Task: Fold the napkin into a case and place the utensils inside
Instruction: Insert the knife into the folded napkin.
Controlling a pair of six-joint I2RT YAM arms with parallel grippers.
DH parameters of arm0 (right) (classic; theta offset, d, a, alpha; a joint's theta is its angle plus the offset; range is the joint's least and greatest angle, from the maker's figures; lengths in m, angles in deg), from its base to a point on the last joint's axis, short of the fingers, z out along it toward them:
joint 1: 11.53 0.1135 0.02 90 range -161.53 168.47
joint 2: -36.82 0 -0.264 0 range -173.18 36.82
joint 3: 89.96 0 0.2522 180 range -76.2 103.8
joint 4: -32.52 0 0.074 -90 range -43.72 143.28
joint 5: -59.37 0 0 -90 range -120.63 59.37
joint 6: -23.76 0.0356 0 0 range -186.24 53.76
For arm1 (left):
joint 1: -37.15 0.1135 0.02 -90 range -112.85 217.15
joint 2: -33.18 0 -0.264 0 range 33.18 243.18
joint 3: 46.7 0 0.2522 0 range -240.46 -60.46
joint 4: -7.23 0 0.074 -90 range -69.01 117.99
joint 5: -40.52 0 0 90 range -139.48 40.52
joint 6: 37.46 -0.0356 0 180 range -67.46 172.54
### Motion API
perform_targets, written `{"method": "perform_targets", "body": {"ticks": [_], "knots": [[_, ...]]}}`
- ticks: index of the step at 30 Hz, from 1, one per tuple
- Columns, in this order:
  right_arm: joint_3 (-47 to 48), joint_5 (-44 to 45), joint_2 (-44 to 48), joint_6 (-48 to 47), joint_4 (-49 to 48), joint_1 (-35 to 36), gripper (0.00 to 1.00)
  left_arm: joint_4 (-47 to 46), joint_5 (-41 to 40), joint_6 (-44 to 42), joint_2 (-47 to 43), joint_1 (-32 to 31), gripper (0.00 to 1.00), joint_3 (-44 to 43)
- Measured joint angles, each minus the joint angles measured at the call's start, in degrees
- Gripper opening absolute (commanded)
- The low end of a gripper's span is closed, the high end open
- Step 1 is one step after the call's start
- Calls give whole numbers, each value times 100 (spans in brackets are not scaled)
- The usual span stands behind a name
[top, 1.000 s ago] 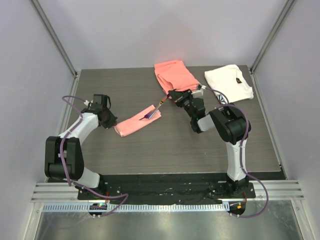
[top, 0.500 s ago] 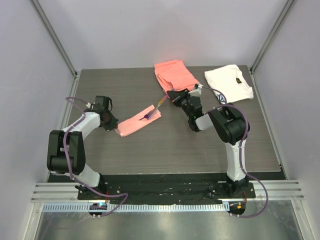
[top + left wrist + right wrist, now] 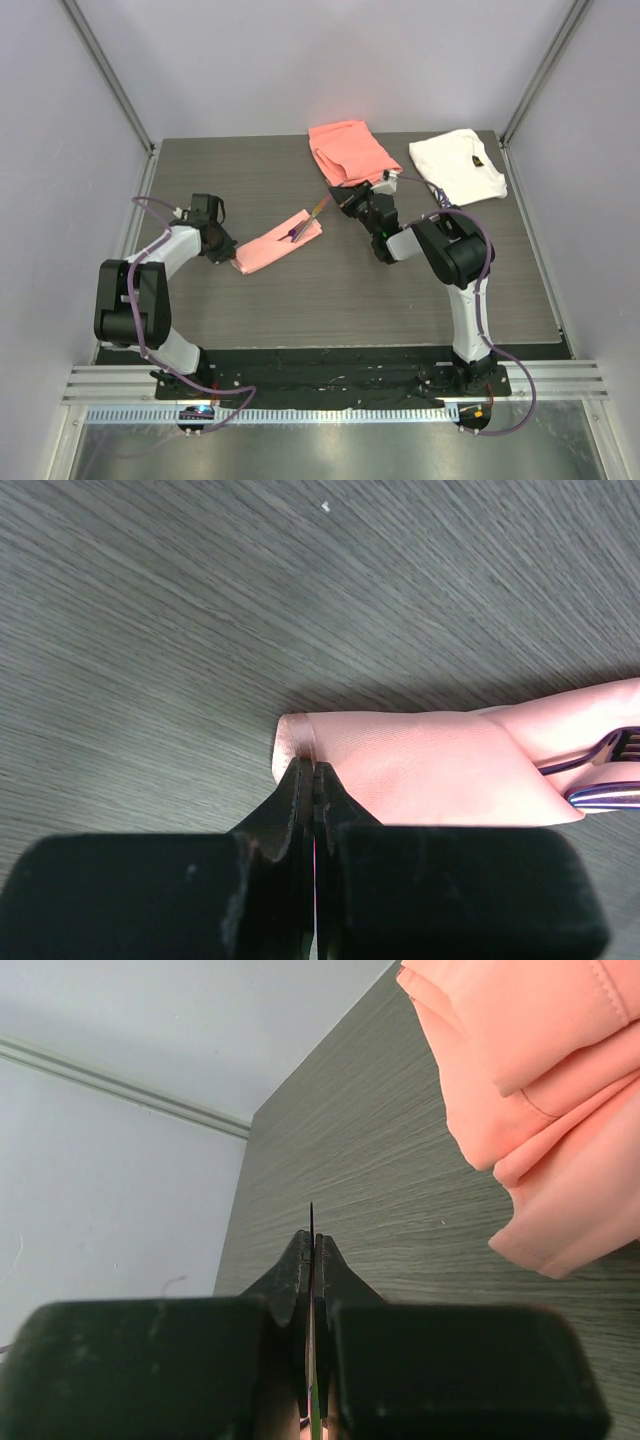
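Observation:
The napkin lies folded into a narrow pale-pink case (image 3: 275, 247) (image 3: 430, 765) on the table's left half. My left gripper (image 3: 228, 250) (image 3: 313, 765) is shut on the case's left end. At the case's right mouth, two dark purple utensils (image 3: 605, 785) show, one with fork tines. My right gripper (image 3: 338, 198) (image 3: 313, 1240) is shut on a slim utensil (image 3: 312, 213), held edge-on so that only its thin tip (image 3: 311, 1218) pokes out past the fingers. That utensil slants down-left to the case's mouth.
A thicker coral-orange cloth (image 3: 350, 150) (image 3: 540, 1110) lies bunched at the back, just behind the right gripper. A white cloth with a dark mark (image 3: 458, 165) sits at the back right. The cage walls close in the table's sides.
My right gripper has shifted left with the utensil, bringing its end nearer the case's mouth. My left gripper moved in slightly toward the case's left end.

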Motion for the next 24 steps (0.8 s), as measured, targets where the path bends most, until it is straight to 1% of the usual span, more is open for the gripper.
{"method": "perform_targets", "body": {"ticks": [8, 18, 24], "knots": [[0, 155, -20, 201, 101, 90, 1, -74, 20, 46, 0, 0, 0, 92], [-92, 616, -20, 675, 378, 549, 1, -175, 63, 170, 2, 2, 0, 251], [-254, 850, 0, 1001, 647, 686, 1, -260, 70, 195, 2, 2, 0, 341]]}}
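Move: The right hand holds the knife by its handle, pointing back and left; the napkin pocket's mouth lies about 6 cm back, 8 cm to its left and some 9 cm below. The fork lies in the mouth, about 6 cm back and 9 cm left of the right hand, while the coral cloths lie some 15 cm ahead and 5 cm right. For the left hand, on the napkin's other end, the mouth is about 10 cm ahead and 16 cm right. The right hand keeps its grip on the knife, sinks slightly, then carries it down about 4 cm, back some 3.5 cm and left 3 cm towards the pocket's mouth, the fingers tipping down about 10 degrees as the blade goes in beside the fork. Meanwhile the left hand keeps the far left end of the napkin pinched and eases it down by about 1.5 cm, drawing back roughly 1 cm, its fingers staying shut. ##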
